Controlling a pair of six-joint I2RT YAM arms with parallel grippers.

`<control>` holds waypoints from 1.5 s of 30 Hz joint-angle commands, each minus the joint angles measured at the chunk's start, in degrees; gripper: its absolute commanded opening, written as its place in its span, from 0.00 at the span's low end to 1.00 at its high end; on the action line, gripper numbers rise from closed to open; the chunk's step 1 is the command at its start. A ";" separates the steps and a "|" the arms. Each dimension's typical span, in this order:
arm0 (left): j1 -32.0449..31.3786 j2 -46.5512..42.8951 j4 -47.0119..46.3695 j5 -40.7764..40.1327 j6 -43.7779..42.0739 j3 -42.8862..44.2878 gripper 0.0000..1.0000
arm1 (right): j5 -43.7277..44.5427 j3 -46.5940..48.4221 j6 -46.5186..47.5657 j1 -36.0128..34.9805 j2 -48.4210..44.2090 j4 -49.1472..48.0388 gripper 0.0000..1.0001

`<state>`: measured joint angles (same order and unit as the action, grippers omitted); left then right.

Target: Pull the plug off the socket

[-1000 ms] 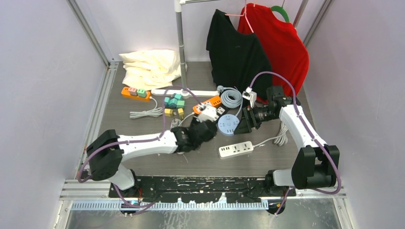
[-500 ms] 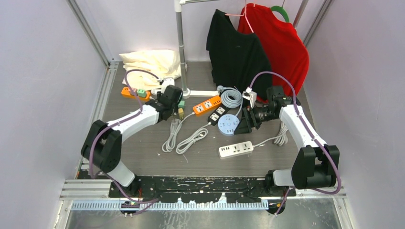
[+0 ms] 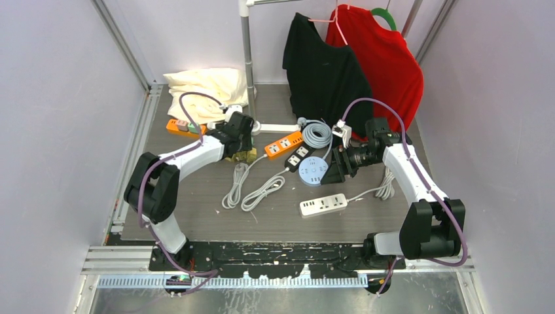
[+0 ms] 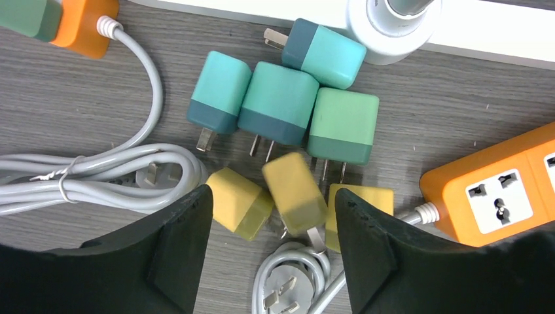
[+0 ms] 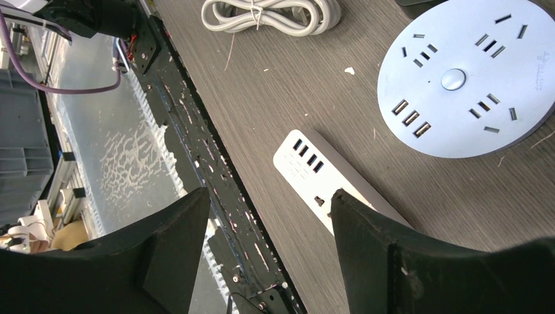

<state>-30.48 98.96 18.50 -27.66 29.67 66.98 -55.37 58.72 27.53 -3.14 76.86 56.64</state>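
Observation:
My left gripper (image 4: 271, 203) hangs open over a pile of loose plugs at the back left (image 3: 239, 147). A yellow plug (image 4: 294, 194) shows blurred between the jaws, touching neither finger. Two more yellow plugs (image 4: 239, 203) lie beside it, with teal and green plugs (image 4: 278, 101) just beyond. An orange socket strip (image 4: 497, 190) with bare sockets lies to the right. Another orange strip (image 3: 185, 127) at the back left carries a green plug (image 4: 29, 14). My right gripper (image 5: 269, 199) is open and holds nothing, above the table near a round blue socket (image 5: 468, 78).
A white socket strip (image 3: 322, 205) lies near the front, a black one (image 3: 299, 156) by the round socket. Bundled grey cables (image 3: 252, 190) lie mid-table, and a grey coil (image 3: 317, 134) lies behind. A rack's white base (image 4: 393, 19), hanging clothes (image 3: 353, 65) and a cream pillow (image 3: 203, 91) fill the back.
The left arm swung from the orange strip in the middle to the plug pile at the back left, then its jaws opened around the yellow plug. The right arm stayed still.

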 commanded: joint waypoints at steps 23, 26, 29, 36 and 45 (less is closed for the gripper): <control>0.44 -22.88 -39.79 57.89 6.72 -25.19 1.00 | -4.44 -0.10 16.53 0.24 -7.39 4.80 0.73; -1.06 -21.38 -48.46 63.86 10.51 -27.21 0.99 | -5.55 -0.55 20.64 0.27 -8.64 6.40 0.73; -5.68 -21.24 -49.39 62.71 6.81 -27.53 1.00 | -5.65 -0.62 23.12 0.24 -9.63 7.74 0.73; -21.17 -22.67 -49.06 51.51 -9.92 -28.77 0.99 | -4.13 -0.47 24.24 0.32 -10.58 8.06 0.73; -28.59 -22.00 -61.05 46.94 -23.96 -33.86 0.99 | -5.27 -1.18 31.68 0.32 -11.74 11.45 0.73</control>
<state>-58.26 77.87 -31.90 22.09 13.52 34.52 -58.63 57.84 53.67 -3.09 67.70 65.80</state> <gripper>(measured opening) 0.994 0.731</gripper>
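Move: The white power strip, towards which the left hand next travels, lies roughly 23 cm back, 30 cm to its right and 5 cm below. The round blue socket is about 10 cm back and 27 cm right of the left hand, the black strip about 5 cm back and 22 cm right. The just-released yellow plug is right under the fingers, some 3 cm down. From the right hand the white strip is about 8 cm back, level sideways, 11 cm below. The loose yellow plug is left behind as the left hand, after a brief pause, rises and sweeps some 25 cm back and 22 cm right towards the white strip's left end, 7 cm higher at the end. Its fingers spread fully while the wrist swings about 80 degrees clockwise. The empty right hand eases 3 cm back and 2 cm up, rolling some 20 degrees. ##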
